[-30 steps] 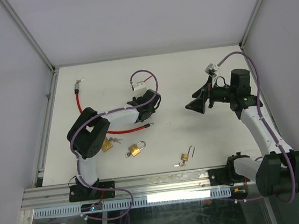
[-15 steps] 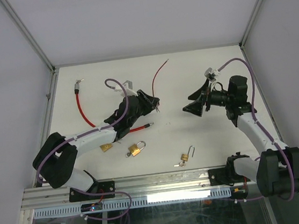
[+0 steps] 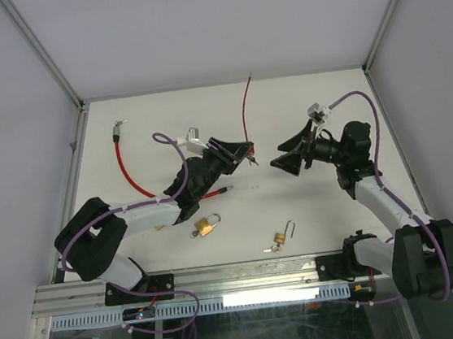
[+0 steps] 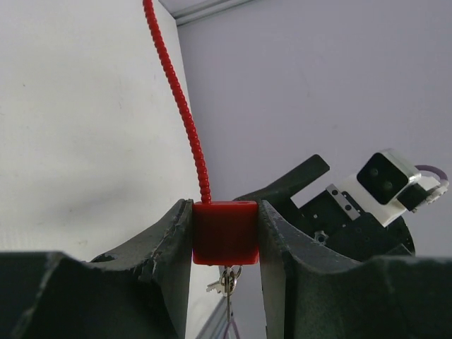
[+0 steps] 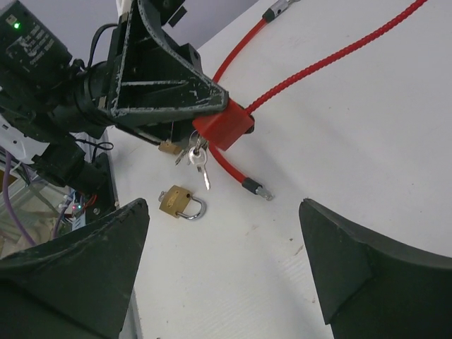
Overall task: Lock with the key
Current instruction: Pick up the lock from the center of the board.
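Note:
My left gripper (image 3: 242, 150) is shut on the red block body of a cable lock (image 4: 225, 232), held above the table. A small bunch of keys (image 4: 227, 281) hangs from the block's underside, one key apparently in the keyhole. The lock's red cable (image 3: 245, 106) rises from the block toward the back wall. My right gripper (image 3: 284, 155) is open and faces the block from the right, a short gap away. In the right wrist view the block (image 5: 223, 126) and keys (image 5: 198, 161) sit above and beyond the open gripper (image 5: 224, 205), nothing between its fingers.
A second stretch of red cable (image 3: 129, 174) lies on the table at left, its metal tip (image 5: 258, 189) near the middle. One brass padlock (image 3: 207, 225) lies under the left arm, another (image 3: 283, 235) with open shackle near the front edge.
The left arm has reached out to the right and lifted the red lock toward the right gripper; the cable has swung up toward the back. The right gripper has edged left.

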{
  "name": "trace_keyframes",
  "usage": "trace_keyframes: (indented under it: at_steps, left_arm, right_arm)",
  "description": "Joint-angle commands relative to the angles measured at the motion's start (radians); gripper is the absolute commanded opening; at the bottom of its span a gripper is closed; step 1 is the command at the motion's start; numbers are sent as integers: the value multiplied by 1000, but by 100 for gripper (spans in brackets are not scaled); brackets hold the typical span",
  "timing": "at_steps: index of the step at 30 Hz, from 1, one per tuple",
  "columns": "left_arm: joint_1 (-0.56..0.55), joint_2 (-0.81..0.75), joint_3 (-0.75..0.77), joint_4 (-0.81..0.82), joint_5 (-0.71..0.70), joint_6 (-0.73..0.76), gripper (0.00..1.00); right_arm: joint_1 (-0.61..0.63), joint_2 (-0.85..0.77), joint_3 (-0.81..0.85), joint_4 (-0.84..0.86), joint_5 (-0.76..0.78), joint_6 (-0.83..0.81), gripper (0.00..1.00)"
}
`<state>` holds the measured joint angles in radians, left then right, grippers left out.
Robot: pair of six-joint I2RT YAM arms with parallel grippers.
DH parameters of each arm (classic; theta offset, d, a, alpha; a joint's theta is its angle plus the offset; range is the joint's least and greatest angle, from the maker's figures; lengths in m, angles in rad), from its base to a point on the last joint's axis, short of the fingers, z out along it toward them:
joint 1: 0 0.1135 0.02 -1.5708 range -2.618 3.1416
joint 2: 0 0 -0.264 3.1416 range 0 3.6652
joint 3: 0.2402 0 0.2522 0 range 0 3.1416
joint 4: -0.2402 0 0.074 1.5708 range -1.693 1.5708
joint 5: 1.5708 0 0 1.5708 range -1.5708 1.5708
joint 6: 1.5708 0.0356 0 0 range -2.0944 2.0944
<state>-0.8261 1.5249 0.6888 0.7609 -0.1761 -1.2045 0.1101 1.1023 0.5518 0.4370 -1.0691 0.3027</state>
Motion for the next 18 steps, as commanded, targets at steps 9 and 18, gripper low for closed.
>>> trace_keyframes:
  at_steps: [9,18]
  left_arm:
    - [-99,82,59,172,-149,-116,0]
    - [-129,124,90,179,-166,-132,0]
  right_arm:
    - [63,-6,-2,108,128,68,78]
    - [98,6,22,-1,207,-5,64]
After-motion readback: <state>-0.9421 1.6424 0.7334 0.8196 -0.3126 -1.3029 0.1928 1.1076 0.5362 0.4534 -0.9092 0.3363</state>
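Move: My left hand already grips the red lock in the air, its keys hanging about 3 cm below and 2 cm nearer me. The open right fingertips wait some 8 cm to its right, about 4 cm nearer me. From the right hand, the lock is about 8 cm left and 4 cm ahead, roughly 1 cm lower. The thick red cable's end lies on the table, 18 cm below my left hand, 7 cm to its left and 1 cm back. I carry the red lock with its dangling keys to my right with the left hand, about 3.5 cm and slightly down and back, towards the right gripper, keeping my grip and attitude. My right hand eases about 1.5 cm left and a little forward to meet it, its fingers narrowing by roughly a quarter but staying open around the approaching lock and keys; no touch can be made out. ##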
